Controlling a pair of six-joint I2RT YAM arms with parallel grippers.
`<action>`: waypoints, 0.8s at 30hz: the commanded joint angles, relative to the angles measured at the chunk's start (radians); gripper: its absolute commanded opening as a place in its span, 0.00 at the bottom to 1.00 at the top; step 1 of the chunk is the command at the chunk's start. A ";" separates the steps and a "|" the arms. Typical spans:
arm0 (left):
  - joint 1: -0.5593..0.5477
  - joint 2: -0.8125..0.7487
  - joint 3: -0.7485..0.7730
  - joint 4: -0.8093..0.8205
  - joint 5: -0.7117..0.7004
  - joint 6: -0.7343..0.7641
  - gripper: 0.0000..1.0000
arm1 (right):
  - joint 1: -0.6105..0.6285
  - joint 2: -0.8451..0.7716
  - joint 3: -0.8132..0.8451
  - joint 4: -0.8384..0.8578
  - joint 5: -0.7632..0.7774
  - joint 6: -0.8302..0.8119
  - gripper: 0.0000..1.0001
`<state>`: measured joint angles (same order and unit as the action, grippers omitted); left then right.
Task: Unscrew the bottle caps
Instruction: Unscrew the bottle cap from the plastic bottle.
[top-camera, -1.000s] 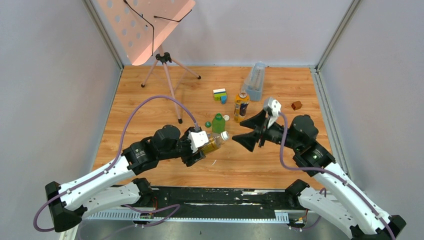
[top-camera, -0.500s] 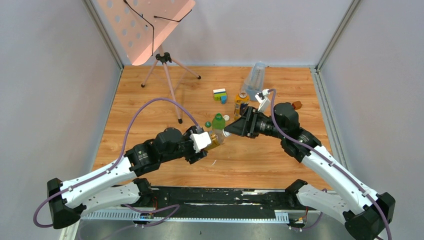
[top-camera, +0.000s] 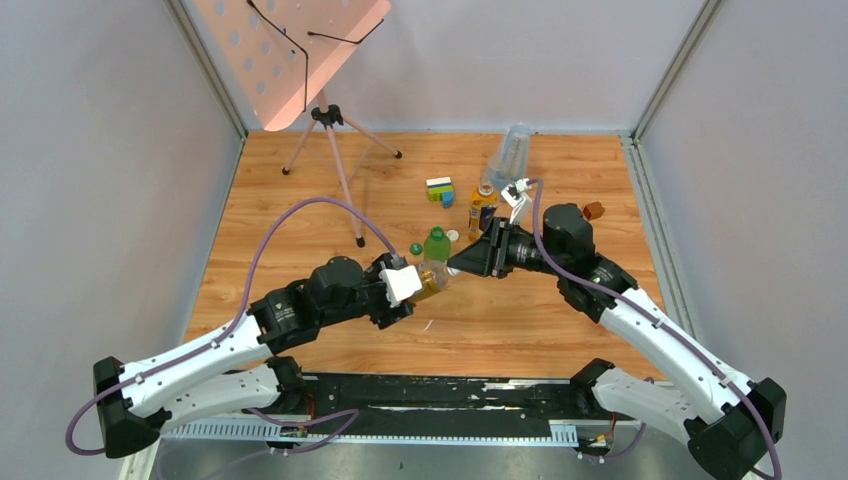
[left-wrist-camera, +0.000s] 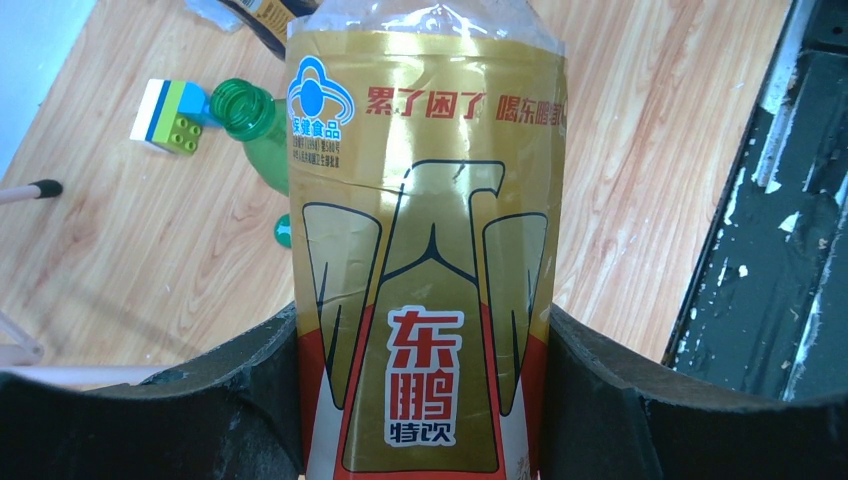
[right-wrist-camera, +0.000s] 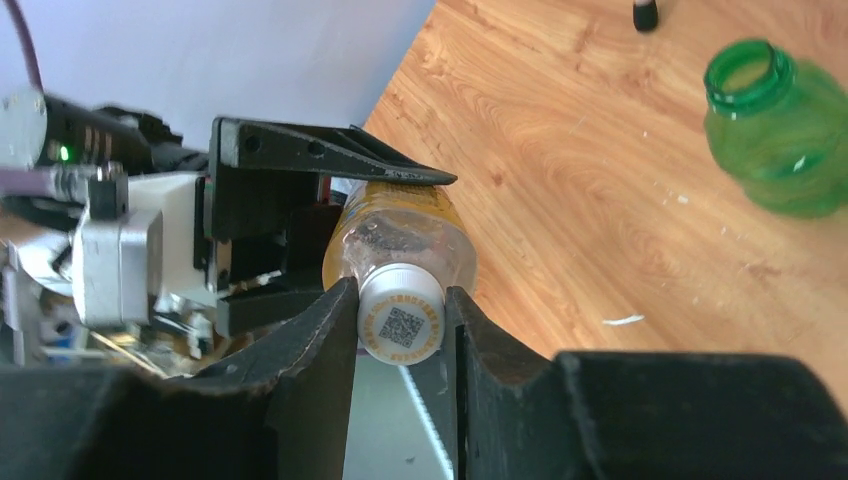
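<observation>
My left gripper (top-camera: 415, 285) (left-wrist-camera: 425, 340) is shut on the body of the amber bottle with the red label (top-camera: 432, 280) (left-wrist-camera: 430, 250) and holds it tilted above the table. That bottle's white cap (right-wrist-camera: 401, 318) (top-camera: 452, 270) points at my right gripper (top-camera: 458, 268) (right-wrist-camera: 401, 300), whose jaws press on both sides of it. The green bottle (top-camera: 436, 245) (right-wrist-camera: 780, 140) stands open-necked just behind. A green cap (top-camera: 415, 249) and a white cap (top-camera: 453, 236) lie beside it. The amber bottle with the yellow label (top-camera: 482, 210) stands farther back.
Behind the bottles are multicoloured toy bricks (top-camera: 439, 189), a tall clear bluish container (top-camera: 510, 160) and a small reddish-brown block (top-camera: 594, 211). A tripod music stand (top-camera: 330, 120) rises at the back left. The table's black front rail (top-camera: 450, 390) lies below the held bottle.
My right gripper has swung left from open air onto the held bottle's white cap and closed on it. The left gripper has kept its hold, shifting only slightly.
</observation>
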<state>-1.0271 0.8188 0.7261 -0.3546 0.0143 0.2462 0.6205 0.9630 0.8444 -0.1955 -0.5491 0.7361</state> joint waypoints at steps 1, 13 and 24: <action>-0.002 -0.038 0.009 0.026 0.033 -0.034 0.23 | -0.001 -0.072 -0.025 0.148 -0.090 -0.324 0.00; 0.005 -0.063 0.112 -0.135 0.354 -0.086 0.26 | -0.002 -0.250 -0.119 0.043 -0.519 -1.525 0.00; 0.039 -0.104 0.157 -0.214 0.533 -0.104 0.26 | -0.005 -0.243 -0.027 -0.075 -0.546 -1.681 0.20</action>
<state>-0.9981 0.7795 0.8402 -0.5072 0.4404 0.1806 0.6373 0.7334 0.7753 -0.2455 -1.1355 -0.8516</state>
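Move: Between the right fingertips sits the white cap, already pinched; from the left hand, which holds that plastic bottle, the cap lies about 10 cm right, 3 cm ahead and some 4 cm higher. From the right hand, the green bottle stands roughly 12 cm ahead and 3 cm left, the orange-label bottle 18 cm ahead and 8 cm right, their middles some 15 cm below. The green cap lies 15 cm ahead, 8 cm left, about 25 cm below. Rolling about 100 degrees around its own pointing direction, counter-clockwise as seen looking from the right hand onto the cap, the right hand keeps its pinch and twists the cap. Meanwhile both hands swing back towards the bases by 7 to 8 cm, rising some 3 cm; the left keeps its grip on the bottle body and turns some 20 degrees, mostly clockwise from above. ##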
